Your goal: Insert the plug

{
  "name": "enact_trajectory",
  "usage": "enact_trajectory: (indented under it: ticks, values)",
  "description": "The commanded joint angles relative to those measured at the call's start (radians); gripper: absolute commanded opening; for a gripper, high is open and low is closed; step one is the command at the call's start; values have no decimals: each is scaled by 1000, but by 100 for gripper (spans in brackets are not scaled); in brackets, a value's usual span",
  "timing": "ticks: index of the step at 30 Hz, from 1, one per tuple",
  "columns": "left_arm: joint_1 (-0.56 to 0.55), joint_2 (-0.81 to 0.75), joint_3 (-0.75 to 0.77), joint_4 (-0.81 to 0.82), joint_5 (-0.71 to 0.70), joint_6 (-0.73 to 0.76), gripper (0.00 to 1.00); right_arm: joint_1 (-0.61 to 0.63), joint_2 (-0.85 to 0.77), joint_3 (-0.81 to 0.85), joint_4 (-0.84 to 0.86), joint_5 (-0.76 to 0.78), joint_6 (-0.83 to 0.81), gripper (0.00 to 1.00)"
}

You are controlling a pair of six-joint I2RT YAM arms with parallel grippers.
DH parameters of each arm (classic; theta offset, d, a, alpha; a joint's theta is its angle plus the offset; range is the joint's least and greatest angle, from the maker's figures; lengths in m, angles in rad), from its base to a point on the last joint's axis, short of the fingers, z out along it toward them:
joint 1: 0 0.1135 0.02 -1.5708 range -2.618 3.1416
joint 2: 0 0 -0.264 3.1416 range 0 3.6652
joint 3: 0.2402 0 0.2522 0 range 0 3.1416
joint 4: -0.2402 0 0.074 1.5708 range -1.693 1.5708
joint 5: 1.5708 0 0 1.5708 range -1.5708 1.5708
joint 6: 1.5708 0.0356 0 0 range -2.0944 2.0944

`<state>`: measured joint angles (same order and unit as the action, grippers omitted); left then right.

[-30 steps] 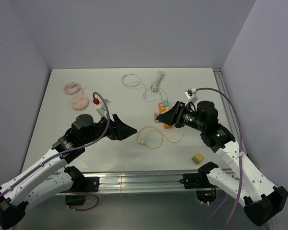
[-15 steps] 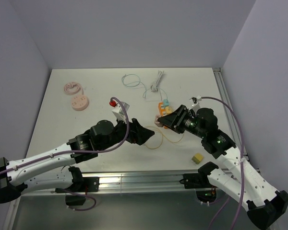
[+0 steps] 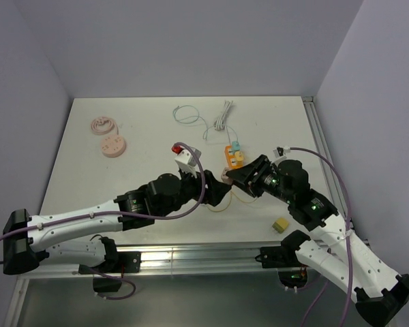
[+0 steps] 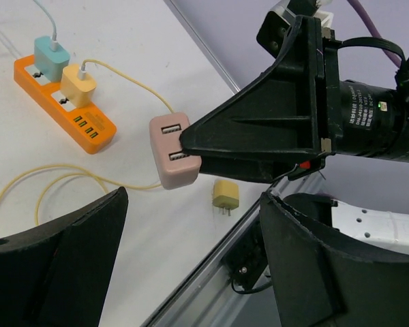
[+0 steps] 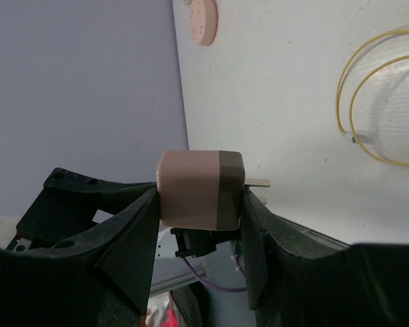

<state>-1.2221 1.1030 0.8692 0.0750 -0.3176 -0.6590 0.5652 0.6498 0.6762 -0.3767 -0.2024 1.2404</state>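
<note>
The plug is a pink cube with a darker face and metal prongs pointing right. My right gripper is shut on it and holds it above the table. In the left wrist view the same plug shows two USB ports at the tips of the right gripper's black fingers. The orange power strip lies beyond it with a teal and a yellow adapter plugged in. My left gripper is open, empty, and faces the plug from close by. From above, the left gripper sits just left of the right gripper.
A small yellow adapter lies near the table's front right edge. A yellow cable loop lies beside the strip. A pink disc and its coiled pink cable rest at the back left. White and green cables lie at the back.
My left arm has swung right across the table until its gripper sits next to the right gripper. The right gripper has moved slightly nearer, still holding the plug.
</note>
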Motion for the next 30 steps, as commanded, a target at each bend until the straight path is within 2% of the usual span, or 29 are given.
enact_trajectory:
  ticks: [1,7,26,30]
  values:
    - [-30,35,68,65,-66,53,83,21,-6,26,13,20,54,0]
    - [-51,47,64,72,-121,56,81,50,-29,28,18,32,77,0]
    - [-53,86,65,80,-147,61,55,127,-52,39,9,72,106,0]
    - [-53,87,63,69,-161,64,55,136,-49,31,21,67,117,0]
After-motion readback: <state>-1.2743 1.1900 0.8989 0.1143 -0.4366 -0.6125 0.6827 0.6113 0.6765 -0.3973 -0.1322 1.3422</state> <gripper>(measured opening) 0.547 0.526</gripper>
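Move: The pink plug, held in the right hand, lies about 5 cm ahead and 4 cm to the right of the left hand, roughly 1 cm lower. From the right hand, the left fingers wait some 5 cm back and 4 cm to the left, about 1 cm higher. The orange power strip is on the table roughly 15 cm ahead of the right hand, 3 cm to its right and 23 cm below. Still pinching the pink plug front and back, the right hand carries it back about 2 cm, then a little left and up, towards the left gripper. The left hand eases some 1.5 cm to the right and about 1 cm down towards the plug, its fingers narrowing from wide open to about half open, with no clear touch yet. ##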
